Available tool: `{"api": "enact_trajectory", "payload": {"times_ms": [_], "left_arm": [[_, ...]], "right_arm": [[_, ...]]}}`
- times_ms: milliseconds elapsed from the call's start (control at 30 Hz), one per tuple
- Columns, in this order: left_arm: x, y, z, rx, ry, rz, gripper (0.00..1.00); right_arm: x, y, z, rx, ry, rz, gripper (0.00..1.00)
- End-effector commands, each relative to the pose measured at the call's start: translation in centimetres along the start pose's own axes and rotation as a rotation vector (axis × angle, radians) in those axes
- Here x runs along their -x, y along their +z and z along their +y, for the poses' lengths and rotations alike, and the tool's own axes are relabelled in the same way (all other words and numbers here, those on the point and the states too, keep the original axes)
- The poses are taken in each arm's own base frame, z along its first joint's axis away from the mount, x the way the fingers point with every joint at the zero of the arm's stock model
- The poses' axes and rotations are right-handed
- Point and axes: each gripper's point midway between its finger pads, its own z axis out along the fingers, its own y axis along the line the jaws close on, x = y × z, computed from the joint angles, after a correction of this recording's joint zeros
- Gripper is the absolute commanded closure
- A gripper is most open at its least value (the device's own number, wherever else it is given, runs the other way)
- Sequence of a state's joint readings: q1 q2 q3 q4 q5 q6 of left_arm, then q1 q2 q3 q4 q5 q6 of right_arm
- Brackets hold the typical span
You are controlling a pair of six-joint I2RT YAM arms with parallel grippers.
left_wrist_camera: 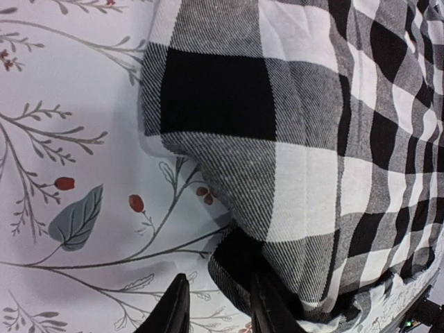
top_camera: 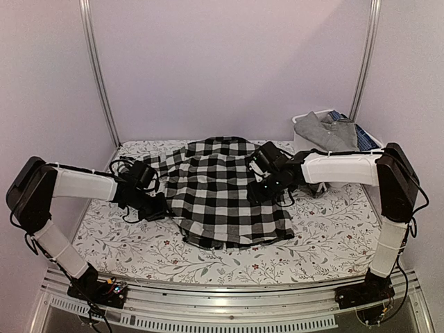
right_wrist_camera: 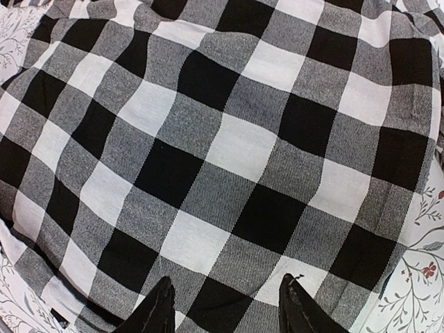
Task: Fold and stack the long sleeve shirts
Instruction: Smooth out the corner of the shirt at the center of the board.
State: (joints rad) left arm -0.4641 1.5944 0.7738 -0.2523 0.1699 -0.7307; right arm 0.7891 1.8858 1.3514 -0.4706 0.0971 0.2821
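The black-and-white checked long sleeve shirt [top_camera: 222,191] lies spread flat in the middle of the table. My left gripper [top_camera: 158,206] is low at the shirt's left edge. In the left wrist view the left gripper [left_wrist_camera: 220,288] is narrowly open around a folded edge of the shirt [left_wrist_camera: 277,173]. That cloth touches the right finger [left_wrist_camera: 267,309], and bare tablecloth shows beside the left one. My right gripper [top_camera: 266,186] hovers over the shirt's right side. In its wrist view the right gripper [right_wrist_camera: 225,298] is open above flat checked cloth [right_wrist_camera: 229,139].
A white bin [top_camera: 300,119] at the back right holds a grey shirt [top_camera: 322,130] and a dark blue patterned one [top_camera: 345,119]. The floral tablecloth [top_camera: 326,222] covers the table. Metal frame posts stand at both back corners, and a rail runs along the near edge.
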Motion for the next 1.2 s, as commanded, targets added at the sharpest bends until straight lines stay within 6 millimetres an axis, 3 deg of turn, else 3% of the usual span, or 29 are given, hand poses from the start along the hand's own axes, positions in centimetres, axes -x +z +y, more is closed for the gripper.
{"api": "enact_trajectory", "payload": {"times_ms": [0,333,400,467,500,600,900,1167], "left_arm": [[0.8,0.2,0.5,0.001,-0.039,-0.028,0.72],[0.8,1.4,-0.2,-0.042,-0.071,-0.004,0.78],[0.9,1.4,-0.3,-0.044,-0.074,-0.004,0.85],[0.9,1.3,-0.5,-0.046,-0.073,0.000,0.99],[0.8,1.1,-0.6,-0.046,-0.068,0.003,1.00],[0.0,-0.2,-0.3,-0.019,-0.058,0.014,1.00],[-3.4,-6.5,0.8,0.056,-0.042,0.045,1.00],[-5.6,-8.6,2.3,0.122,-0.068,0.106,1.00]], "right_arm": [[0.2,-1.3,-0.6,-0.016,0.038,-0.028,0.50],[-0.1,-1.2,-0.9,-0.028,0.037,-0.023,0.50],[0.0,-1.2,-0.8,-0.027,0.039,-0.027,0.50],[0.0,-1.1,-0.9,-0.026,0.039,-0.025,0.50],[0.0,-1.1,-0.8,-0.026,0.038,-0.026,0.50],[-0.1,-0.9,-0.9,-0.031,0.039,-0.023,0.50],[-0.6,0.3,-0.7,-0.020,0.037,-0.013,0.50],[-0.8,0.9,-0.4,-0.001,0.039,-0.008,0.50]]}}
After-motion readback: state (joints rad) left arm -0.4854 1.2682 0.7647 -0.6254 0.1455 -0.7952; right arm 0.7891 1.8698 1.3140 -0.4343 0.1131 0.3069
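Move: The shirt's loose near-left corner lies almost between the open fingers of the left hand, about 1 cm ahead, 1 cm right and 1 cm below. The folded left end of the near hem is some 9 cm back and 5 cm right of that hand; the left sleeve stretches roughly 21 cm ahead and 10 cm to its left. From the right hand, the near-left corner is about 26 cm left, 5 cm back and 7 cm below. The shirt's near-left corner is pinched as the left fingers settle about 1 cm lower and close fully on the cloth. Keeping that pinch, the left hand lifts the corner, then draws it back towards the robot and a little left, ending some 6 cm back and 5 cm above where it began. ##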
